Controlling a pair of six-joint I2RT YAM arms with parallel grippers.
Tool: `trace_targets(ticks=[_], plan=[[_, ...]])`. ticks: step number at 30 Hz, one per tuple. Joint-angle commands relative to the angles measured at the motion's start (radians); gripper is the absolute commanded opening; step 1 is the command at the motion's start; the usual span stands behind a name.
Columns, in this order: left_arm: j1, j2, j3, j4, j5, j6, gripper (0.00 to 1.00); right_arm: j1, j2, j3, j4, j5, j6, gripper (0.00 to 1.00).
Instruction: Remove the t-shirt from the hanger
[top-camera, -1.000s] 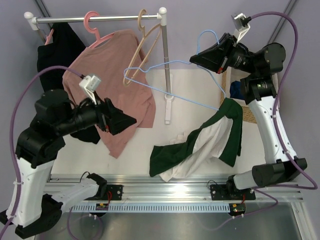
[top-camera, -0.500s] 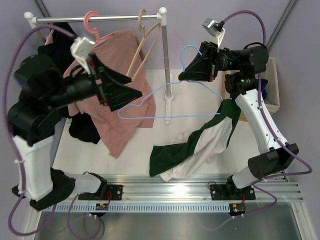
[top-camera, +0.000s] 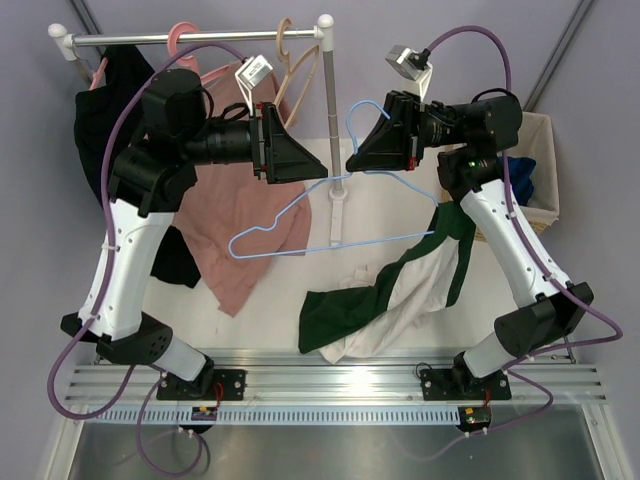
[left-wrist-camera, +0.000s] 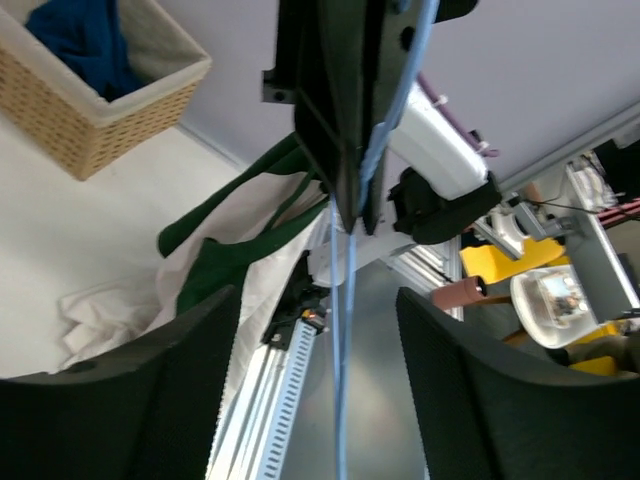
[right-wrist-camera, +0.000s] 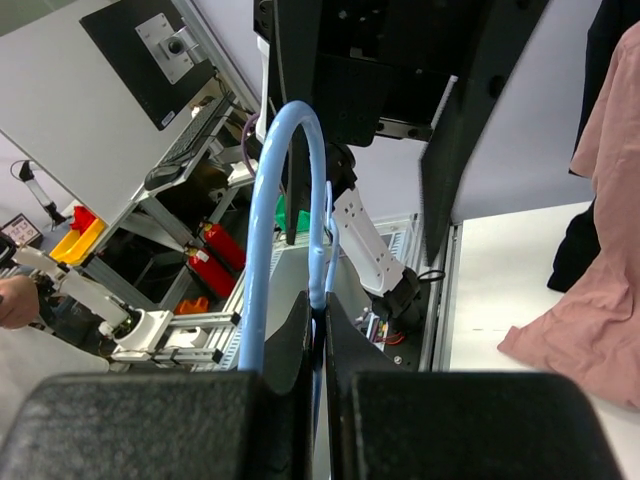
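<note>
The light-blue wire hanger (top-camera: 300, 215) hangs in the air, with its hook (top-camera: 362, 112) up. My right gripper (top-camera: 356, 160) is shut on its neck, and the right wrist view shows the wire pinched between the fingers (right-wrist-camera: 318, 305). The green and white t-shirt (top-camera: 395, 290) lies mostly heaped on the table. One green part (top-camera: 458, 218) still drapes from the hanger's right end. My left gripper (top-camera: 305, 165) is open and faces the right gripper. In the left wrist view the hanger wire (left-wrist-camera: 342, 380) runs between its spread fingers (left-wrist-camera: 170, 390) without touching them.
A rail (top-camera: 200, 37) at the back holds a pink hanger (top-camera: 185, 45) with a dusty-pink shirt (top-camera: 235, 230), a wooden hanger (top-camera: 285, 75) and a black garment (top-camera: 115, 95). The rail's post (top-camera: 335, 190) stands mid-table. A wicker basket (top-camera: 535, 170) with blue cloth sits at the right.
My left arm has swung up and to the right, bringing its open gripper around the hanger wire by the right gripper. The right gripper has moved slightly left with the hanger.
</note>
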Motion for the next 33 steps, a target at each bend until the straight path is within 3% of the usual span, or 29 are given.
trace_targets(ticks=[1,7,14,17,18,26,28,30,31,33], plan=[[-0.015,0.023,0.018,0.103,0.107,-0.062,0.59,0.009,-0.010,0.022,-0.077,0.031,-0.073,0.00],[-0.061,0.024,-0.030,0.104,0.141,-0.062,0.53,0.009,-0.011,0.019,-0.160,0.048,-0.134,0.00],[-0.066,0.014,-0.077,0.093,0.146,-0.047,0.35,0.007,-0.003,0.023,-0.174,0.062,-0.148,0.00],[-0.068,0.017,-0.076,0.093,0.144,-0.047,0.16,0.009,0.000,0.026,-0.182,0.073,-0.154,0.00],[-0.071,0.020,-0.076,0.092,0.140,-0.049,0.00,0.007,-0.002,0.025,-0.183,0.076,-0.156,0.00],[-0.069,0.004,-0.074,0.080,0.069,-0.035,0.00,0.009,0.006,0.022,-0.206,0.066,-0.159,0.00],[-0.069,-0.001,-0.077,0.060,0.031,-0.012,0.00,0.009,0.004,0.025,-0.220,0.074,-0.170,0.13],[-0.069,-0.018,-0.096,0.041,0.011,-0.003,0.00,0.009,0.004,0.035,-0.280,0.083,-0.206,0.40],[-0.069,-0.024,-0.100,0.037,-0.010,0.007,0.00,0.009,0.003,0.037,-0.296,0.088,-0.219,0.46],[-0.069,-0.045,-0.113,0.018,-0.035,0.011,0.00,0.009,-0.003,0.043,-0.358,0.100,-0.251,0.76]])
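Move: The blue hanger's neck, pinched by the right fingers, lies about 3 cm to the left hand's right, 2 cm back and 1 cm lower. The green-and-white t-shirt slumps around 13 cm to that hand's right, level fore and aft, some 40 cm below. The pink shirt hangs about 9 cm ahead, 14 cm left and 20 cm below; the wooden hanger, 15 cm ahead, 4 cm left and 3 cm higher. From the right hand, the blue hanger's neck is only 1 cm left, level otherwise. The left fingers shut on the blue hanger at its neck, close beside the right gripper, after easing about 3 cm right, back and down with a slight clockwise turn; then that hand keeps its pinch and sinks another centimetre, edging forward. The right hand holds on while drifting roughly 2 cm forward, and only at the end spreads its fingers wide, letting go. ##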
